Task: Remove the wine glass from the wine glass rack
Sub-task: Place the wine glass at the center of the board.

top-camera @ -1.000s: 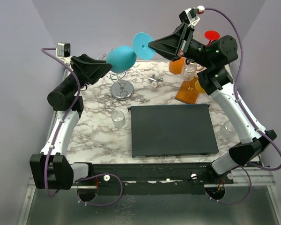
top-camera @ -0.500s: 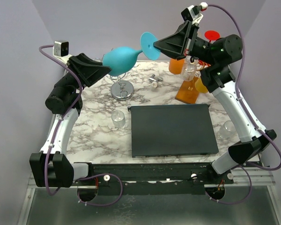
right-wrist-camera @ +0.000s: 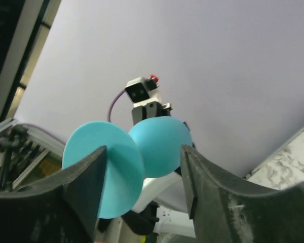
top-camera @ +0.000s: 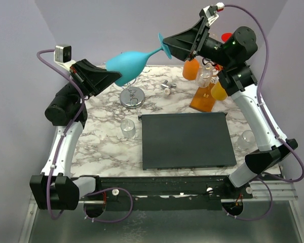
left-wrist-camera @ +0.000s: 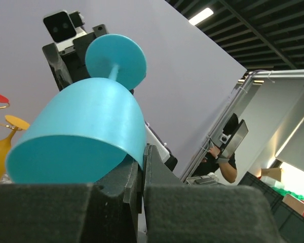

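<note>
A teal wine glass [top-camera: 126, 63] hangs sideways in the air above the back of the table, its foot pointing right. My left gripper [top-camera: 116, 77] is shut on the rim of its bowl [left-wrist-camera: 86, 136], one finger inside and one outside. My right gripper [top-camera: 166, 44] stands open, with the glass's round foot [right-wrist-camera: 104, 174] by its left finger and the bowl [right-wrist-camera: 159, 147] beyond the gap. The wine glass rack [top-camera: 202, 98], an orange-brown wooden base with gold wire, stands at the back right below the right arm and carries orange [top-camera: 191, 70] and yellow [top-camera: 219, 91] glasses.
A silver wire stand with a round base [top-camera: 132, 97] sits under the teal glass. A dark flat slab [top-camera: 186, 140] fills the table's middle. Clear tumblers stand at its left [top-camera: 127, 129] and at the right edge [top-camera: 245, 139]. A small metal piece [top-camera: 167, 87] lies behind the slab.
My left gripper closed on the bowl's rim. My right gripper, which was shut at the glass's foot, opened. The glass turned more side-on and its bowl moved a little to the left.
</note>
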Action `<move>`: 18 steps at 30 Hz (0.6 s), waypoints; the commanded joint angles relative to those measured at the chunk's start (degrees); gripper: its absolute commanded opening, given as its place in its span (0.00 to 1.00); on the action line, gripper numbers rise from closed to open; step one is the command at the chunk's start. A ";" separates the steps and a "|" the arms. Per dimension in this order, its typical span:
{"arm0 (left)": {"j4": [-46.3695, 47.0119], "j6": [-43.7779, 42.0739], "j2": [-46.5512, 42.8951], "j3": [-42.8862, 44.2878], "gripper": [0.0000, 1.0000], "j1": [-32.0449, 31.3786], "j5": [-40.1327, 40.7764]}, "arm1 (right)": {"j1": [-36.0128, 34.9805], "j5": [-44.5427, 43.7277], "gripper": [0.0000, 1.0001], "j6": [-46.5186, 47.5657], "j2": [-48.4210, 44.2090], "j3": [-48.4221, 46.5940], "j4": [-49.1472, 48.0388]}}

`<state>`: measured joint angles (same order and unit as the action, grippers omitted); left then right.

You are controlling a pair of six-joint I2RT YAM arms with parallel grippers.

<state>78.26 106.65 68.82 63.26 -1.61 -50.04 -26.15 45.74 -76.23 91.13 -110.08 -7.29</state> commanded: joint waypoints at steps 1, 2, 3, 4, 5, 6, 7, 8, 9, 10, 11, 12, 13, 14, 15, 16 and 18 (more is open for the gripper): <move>-20.42 -13.98 -4.84 2.44 0.00 -0.07 -0.75 | -0.26 -12.16 0.75 16.78 -0.82 -6.77 19.30; -26.23 -18.05 -6.08 3.43 0.00 -0.06 -0.29 | -0.34 -15.30 0.90 18.75 -1.19 -7.40 21.93; -35.44 -23.25 -7.69 4.79 0.00 -0.06 0.91 | -0.30 -17.71 0.99 20.69 -1.84 -7.66 23.45; -43.03 -28.00 -9.02 6.16 0.00 -0.06 2.35 | -0.30 -19.62 1.00 22.07 -2.24 -7.69 24.73; -53.12 -33.68 -10.45 8.60 0.00 -0.06 4.78 | -0.30 -21.81 1.00 23.69 -2.78 -7.82 25.88; -61.54 -38.05 -11.57 10.86 0.00 -0.06 7.58 | -0.30 -23.63 1.00 25.03 -3.05 -8.09 27.59; -69.79 -42.34 -12.45 13.31 0.00 -0.06 10.95 | -0.31 -25.49 1.00 26.38 -3.29 -8.30 28.80; -76.03 -45.38 -13.07 15.45 0.00 -0.06 14.71 | -0.30 -26.79 1.00 27.45 -3.58 -8.33 29.94; -83.54 -48.40 -13.41 18.26 0.00 -0.06 17.69 | -0.30 -27.92 1.00 28.69 -3.82 -8.06 30.52; -89.90 -51.09 -13.61 20.40 0.00 -0.06 21.25 | -0.30 -28.67 1.00 29.56 -4.09 -7.64 30.98; -94.61 -52.83 -13.85 22.89 0.00 -0.06 24.48 | -0.30 -29.36 1.00 30.27 -4.28 -7.36 31.55; -100.03 -54.84 -13.94 25.18 0.00 -0.06 28.35 | -0.30 -29.89 1.00 31.16 -4.39 -7.11 31.99; -104.46 -56.27 -13.97 27.24 0.00 -0.06 31.59 | -0.29 -30.29 1.00 31.87 -4.46 -6.92 32.44; -109.55 -57.73 -13.67 29.92 0.00 -0.06 35.27 | -0.30 -30.50 1.00 32.69 -4.55 -6.65 32.78; -113.19 -58.86 -13.41 31.55 0.00 -0.13 38.34 | -0.30 -31.06 1.00 33.52 -4.56 -6.59 33.34; -117.21 -60.10 -13.03 33.91 0.00 -0.07 41.02 | -0.26 -31.41 1.00 34.44 -4.56 -6.55 33.92; -124.34 -62.80 -11.74 37.65 0.00 -0.06 46.97 | -0.30 -32.20 1.00 36.13 -4.33 -6.59 35.22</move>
<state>-20.38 54.59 55.29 94.63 -1.67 -20.88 -26.24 17.89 -46.13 87.72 -117.05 23.33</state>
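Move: My left hand holds the blue wine glass by its bowl rim, and the board's centre lies about 24 cm to its right, 7 cm ahead and 50 cm below. The silver rack stands some 28 cm straight ahead and 38 cm below, a clear glass 12 cm ahead, 2 cm left and 50 cm below. From my half-open right hand the blue glass's middle is 7 cm left and 4 cm back, the gold rack 20 cm ahead and 18 cm right. I keep the rim pinched in my shut left fingers and carry the glass first forward, then about 6 cm left and a little up, away from the board, while swinging that hand some 50 degrees counter-clockwise from pointing right. My right hand, already releasing the foot, opens fully and draws clear forward, right and lastly down towards the gold rack. ##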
